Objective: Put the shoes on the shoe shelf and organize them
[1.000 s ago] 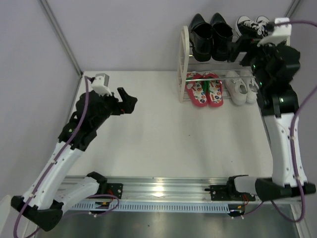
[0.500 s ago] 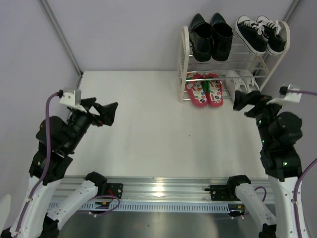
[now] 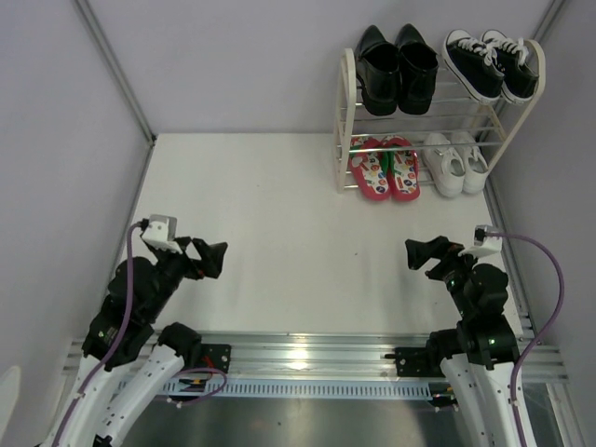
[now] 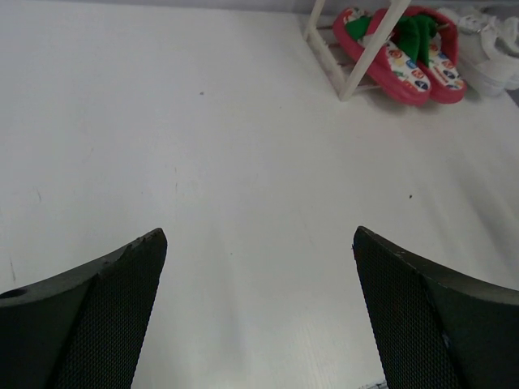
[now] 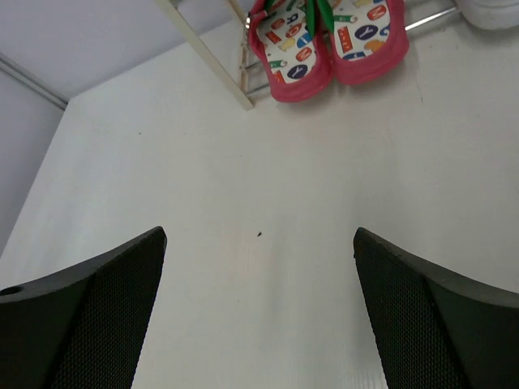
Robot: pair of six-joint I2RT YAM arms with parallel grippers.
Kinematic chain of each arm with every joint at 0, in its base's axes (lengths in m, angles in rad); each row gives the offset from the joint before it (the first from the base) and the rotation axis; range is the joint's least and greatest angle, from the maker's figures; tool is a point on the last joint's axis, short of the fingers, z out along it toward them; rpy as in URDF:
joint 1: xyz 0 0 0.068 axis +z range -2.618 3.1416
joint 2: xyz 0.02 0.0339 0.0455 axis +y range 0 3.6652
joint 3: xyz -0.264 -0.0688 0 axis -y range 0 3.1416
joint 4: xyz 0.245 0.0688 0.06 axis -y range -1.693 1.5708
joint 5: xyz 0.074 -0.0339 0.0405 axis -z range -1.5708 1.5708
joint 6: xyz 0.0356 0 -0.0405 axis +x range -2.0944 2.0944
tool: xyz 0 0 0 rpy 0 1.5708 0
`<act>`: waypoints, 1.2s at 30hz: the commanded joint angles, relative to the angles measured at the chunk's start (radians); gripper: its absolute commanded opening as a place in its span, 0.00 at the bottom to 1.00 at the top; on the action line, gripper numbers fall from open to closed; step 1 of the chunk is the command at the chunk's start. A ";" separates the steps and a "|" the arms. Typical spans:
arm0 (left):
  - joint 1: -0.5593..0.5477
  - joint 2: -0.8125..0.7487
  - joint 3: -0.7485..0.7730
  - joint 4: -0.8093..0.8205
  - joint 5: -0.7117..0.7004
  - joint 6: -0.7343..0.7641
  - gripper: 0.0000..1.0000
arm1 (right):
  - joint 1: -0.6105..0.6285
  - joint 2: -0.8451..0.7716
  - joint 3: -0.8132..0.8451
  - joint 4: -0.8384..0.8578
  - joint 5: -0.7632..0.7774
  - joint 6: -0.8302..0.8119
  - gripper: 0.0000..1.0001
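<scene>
The shoe shelf [image 3: 346, 93] stands at the far right of the table. Its top tier holds the glossy black dress shoes [image 3: 399, 67] and black canvas sneakers [image 3: 492, 63]. Its bottom tier holds the red flip-flops [image 3: 384, 168] and white sneakers [image 3: 455, 164]. The flip-flops also show in the left wrist view [image 4: 401, 49] and right wrist view [image 5: 328, 40]. My left gripper [image 3: 212, 258] is open and empty at the near left. My right gripper [image 3: 419, 253] is open and empty at the near right, well short of the shelf.
White table [image 3: 270, 214] with grey walls on the left, back and right. A metal rail [image 3: 307, 358] runs along the near edge at the arm bases.
Both arms have pulled back from the far side toward the near edge. The right gripper left the shelf's top tier, where the black canvas sneakers now sit. Both grippers stay open.
</scene>
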 commanded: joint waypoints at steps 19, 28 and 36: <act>0.005 -0.036 -0.125 -0.012 -0.049 -0.073 0.99 | 0.004 -0.038 -0.033 0.039 -0.065 0.042 0.99; 0.005 -0.004 -0.118 -0.032 -0.065 -0.076 0.99 | 0.004 -0.026 -0.039 0.038 -0.062 0.039 0.99; 0.005 0.003 -0.114 -0.040 -0.048 -0.082 0.99 | 0.004 0.017 -0.045 0.087 -0.090 0.033 0.99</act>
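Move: Both hands are empty over bare table. From the left hand the loaded shoe shelf's middle stands some 40 cm ahead, 57 cm to the right and 8 cm lower. From the right hand it is about 37 cm ahead, 7 cm right and 3 cm lower; on its bottom tier the red slippers lie roughly 33 cm ahead, 3 cm left, and the white shoes 33 cm ahead, 19 cm right, both about 16 cm below that hand. Straight down, about 6 cm in all, goes the left hand, most of it quickly at the start before it all but hovers; its fingers tip down by some 10 degrees and stay wide open above the bare table. The right hand barely shifts, dipping a little and drifting about a centimetre left, also open and touching nothing. ##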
